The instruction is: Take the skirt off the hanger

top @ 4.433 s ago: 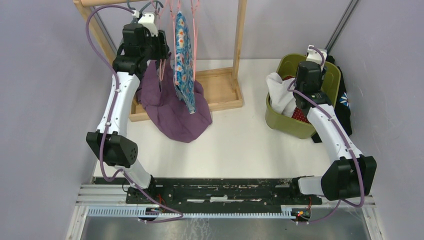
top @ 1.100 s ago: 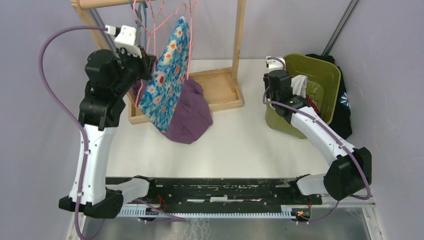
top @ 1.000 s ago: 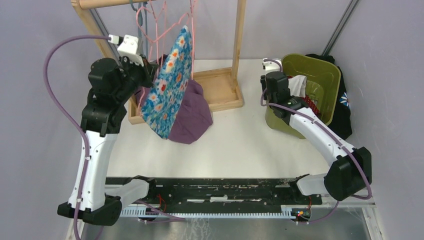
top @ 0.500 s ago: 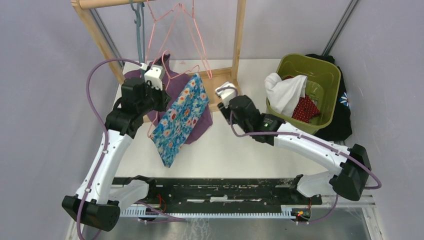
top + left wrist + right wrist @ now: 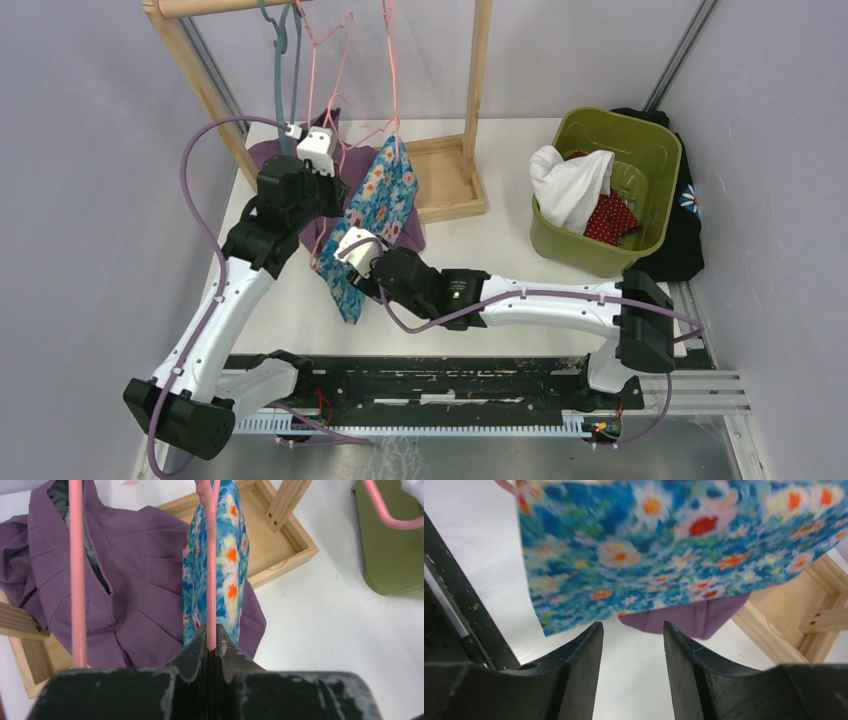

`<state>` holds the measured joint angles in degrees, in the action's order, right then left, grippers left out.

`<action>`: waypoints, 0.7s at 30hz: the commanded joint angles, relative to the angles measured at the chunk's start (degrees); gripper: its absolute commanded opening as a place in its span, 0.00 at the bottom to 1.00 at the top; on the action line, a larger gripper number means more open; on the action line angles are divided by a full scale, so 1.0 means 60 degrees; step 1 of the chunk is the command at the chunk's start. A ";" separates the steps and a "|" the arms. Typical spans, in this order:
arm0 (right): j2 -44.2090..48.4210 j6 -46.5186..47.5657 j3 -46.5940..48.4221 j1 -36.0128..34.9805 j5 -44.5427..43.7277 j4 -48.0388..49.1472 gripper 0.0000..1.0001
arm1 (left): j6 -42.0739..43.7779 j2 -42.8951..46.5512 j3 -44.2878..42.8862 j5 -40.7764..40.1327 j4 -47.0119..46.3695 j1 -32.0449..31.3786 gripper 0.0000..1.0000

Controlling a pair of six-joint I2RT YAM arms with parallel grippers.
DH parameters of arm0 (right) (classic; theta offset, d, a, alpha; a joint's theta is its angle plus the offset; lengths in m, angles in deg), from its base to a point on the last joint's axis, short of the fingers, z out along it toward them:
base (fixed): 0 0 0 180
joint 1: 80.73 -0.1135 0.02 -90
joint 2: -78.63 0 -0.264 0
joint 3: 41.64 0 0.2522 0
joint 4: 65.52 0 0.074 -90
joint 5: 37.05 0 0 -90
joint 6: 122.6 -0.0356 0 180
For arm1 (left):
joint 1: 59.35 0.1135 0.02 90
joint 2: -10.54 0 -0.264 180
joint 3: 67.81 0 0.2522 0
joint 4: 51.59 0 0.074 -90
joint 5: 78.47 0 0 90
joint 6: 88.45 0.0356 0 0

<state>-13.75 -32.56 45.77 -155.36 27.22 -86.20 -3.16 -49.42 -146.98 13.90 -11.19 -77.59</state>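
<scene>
The skirt point(image 5: 375, 215) is blue with orange and white flowers and hangs from a pink wire hanger point(image 5: 211, 555), its lower end above the white table. My left gripper point(image 5: 328, 200) is shut on the hanger's wire, just left of the skirt; in the left wrist view the wire runs up from between the closed jaws point(image 5: 211, 632) with the skirt point(image 5: 222, 575) draped behind it. My right gripper point(image 5: 352, 272) is open at the skirt's lower edge. In the right wrist view the skirt point(image 5: 664, 545) hangs just beyond the empty fingertips point(image 5: 631, 630).
A purple garment point(image 5: 395, 240) lies over the wooden rack base point(image 5: 450, 180) behind the skirt. More hangers point(image 5: 340, 40) hang on the rack's rod. A green bin point(image 5: 640, 150) with white and red clothes stands at the right, with a black cloth point(image 5: 690, 230) beside it.
My right arm has swung from the bin across the table to the skirt's lower edge, its jaws still open. My left gripper has brought the hanger and skirt lower, away from the rod.
</scene>
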 commanded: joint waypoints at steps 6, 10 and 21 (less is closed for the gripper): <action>-0.0894 -0.0204 0.1446 -0.0525 -0.0064 0.1254 0.57 | -0.0303 -0.0430 0.0440 -0.1131 -0.1915 -0.0149 0.03; -0.1520 -0.0448 0.1735 -0.0681 -0.0218 0.1401 0.57 | -0.0274 -0.0739 0.0169 -0.1259 -0.1933 -0.0251 0.03; -0.2517 -0.0695 0.1928 -0.0810 -0.1271 0.1749 0.57 | -0.0224 -0.0926 -0.0199 -0.1245 -0.1762 -0.0306 0.03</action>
<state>-27.84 -35.56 54.56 -160.01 24.90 -79.97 -3.16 -55.65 -144.10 7.15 -16.94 -79.08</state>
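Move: The skirt hangs from the pink hanger that the left hand already holds. Its middle lies about 7 cm ahead of the right hand, level with it in height, and its near end some 8 cm to that hand's left. The purple garment lies about 11 cm ahead of the right hand and 19 below; the rack's wooden base 16 ahead, 15 to the right, equally low. From the left hand, the skirt's middle is roughly 3 cm back, 5 right and 10 below. Leftward by some 7 cm, with a slight draw back, the right hand moves to the skirt's near end, rising a little at first and then dipping to end about 3 cm lower, fingers staying half open towards its bottom corner. The left hand keeps its pinch on the pink hanger, carries it about 4 cm down and 3 forward, and eases to a stop. ##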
